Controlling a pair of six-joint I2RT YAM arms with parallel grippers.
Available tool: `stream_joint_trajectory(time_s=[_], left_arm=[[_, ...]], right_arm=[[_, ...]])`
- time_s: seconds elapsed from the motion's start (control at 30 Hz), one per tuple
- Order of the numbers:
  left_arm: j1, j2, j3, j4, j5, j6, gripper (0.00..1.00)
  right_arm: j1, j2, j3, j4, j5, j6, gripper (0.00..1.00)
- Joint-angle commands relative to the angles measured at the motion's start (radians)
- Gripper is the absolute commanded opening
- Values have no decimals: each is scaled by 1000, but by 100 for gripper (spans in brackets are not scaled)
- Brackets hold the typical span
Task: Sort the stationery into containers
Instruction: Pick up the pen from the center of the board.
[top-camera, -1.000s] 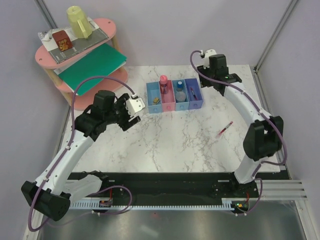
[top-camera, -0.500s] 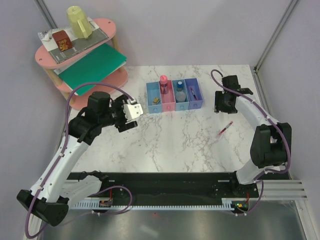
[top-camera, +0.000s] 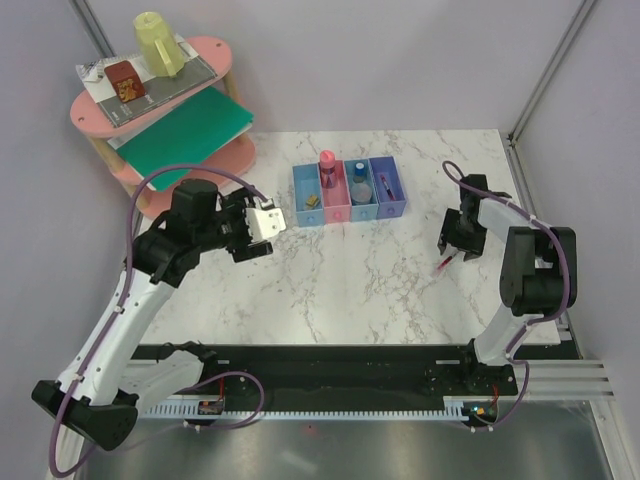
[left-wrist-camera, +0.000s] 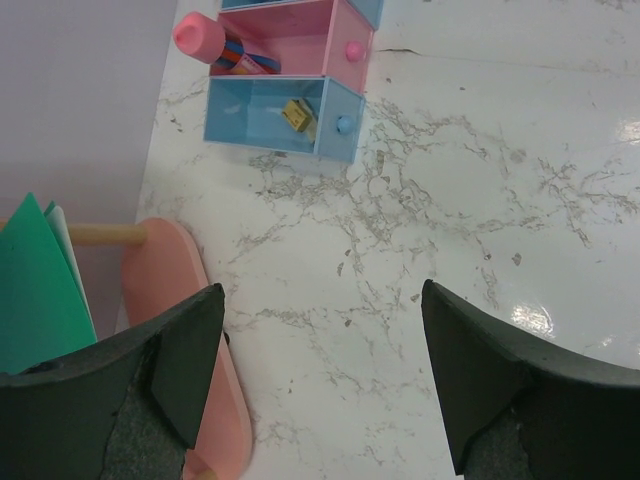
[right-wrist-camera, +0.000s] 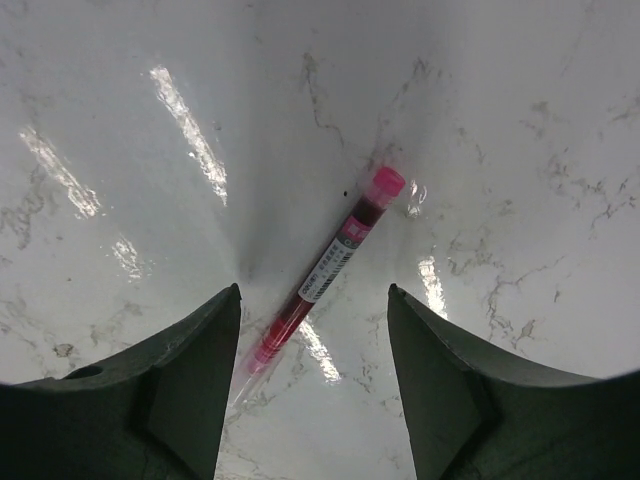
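A thin red pen (top-camera: 450, 258) lies on the marble table at the right. In the right wrist view it (right-wrist-camera: 330, 262) lies slanted between my open fingers, nearer the left one. My right gripper (top-camera: 456, 240) is open and hangs just above the pen. The row of four bins (top-camera: 348, 194) stands at the back middle, holding a tan block (top-camera: 313, 201), the pink-capped tube (top-camera: 327, 160), the blue-capped bottle (top-camera: 359, 170) and another red pen (top-camera: 385, 183). My left gripper (top-camera: 262, 232) is open and empty, left of the bins. The left wrist view shows the light blue bin (left-wrist-camera: 272, 114) with the tan block (left-wrist-camera: 297, 114).
A pink two-tier shelf (top-camera: 150, 105) stands at the back left with a yellow cup (top-camera: 158, 42), a brown box (top-camera: 125, 81) and a green folder (top-camera: 185, 127). Its pink foot (left-wrist-camera: 185, 300) lies close beside my left finger. The table's right edge is near the pen.
My right arm has swung from the back of the table down and forward to just above the red pen. My left gripper has risen slightly.
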Motion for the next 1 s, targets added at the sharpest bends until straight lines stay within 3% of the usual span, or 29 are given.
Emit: stream_joint_trajectory(time_s=[0.0, 0.1, 0.2, 0.27, 0.37, 0.4, 0.43, 0.73, 0.87, 0.97], left_arm=[[-9, 32, 55, -11, 16, 32, 86], [-17, 56, 75, -11, 21, 21, 87], [-22, 79, 93, -9, 21, 14, 87], [-26, 86, 97, -9, 20, 12, 86], [-31, 83, 100, -11, 20, 6, 87], [-32, 81, 98, -11, 18, 6, 87], [-32, 78, 97, -9, 16, 4, 87], [-34, 9, 60, -11, 1, -22, 87], [-34, -14, -7, -6, -26, -63, 87], [-34, 1, -47, 23, -117, -183, 85]], right_arm=[[-11, 9, -39, 42, 11, 20, 68], [-30, 43, -43, 47, 2, 11, 66], [-38, 68, -37, 48, -18, 8, 56], [-38, 72, -34, 54, -36, 8, 46], [-38, 86, -28, 54, -53, 2, 19], [-38, 91, -22, 56, -58, -1, 6], [-38, 97, -16, 56, -65, -1, 1], [-30, 40, 102, 9, -160, -73, 0], [-12, 16, 254, -63, -190, -145, 0], [11, 31, 375, -122, -197, -205, 0]])
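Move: The pen lies diagonally just under my right fingertips, about 2 cm below and at most 1 cm back, its pink end pointing outward and to the right. The purple tray stands some 19 cm ahead of that hand and 16 cm to its left, roughly level with it. The blue tray holding the bottle is about 8 cm further left of the purple one. From my left hand the pen lies roughly 47 cm to the right, 3 cm ahead and 27 cm below. With my right hand I sink the last centimetre or so over the pen, easing slightly back, and shut the open fingers until they pinch its barrel near the middle. After a brief stay near the table I carry the pen up and outward, faster at the end, rising nearly 5 cm while going about as far forward and a little left, towards the purple tray. ##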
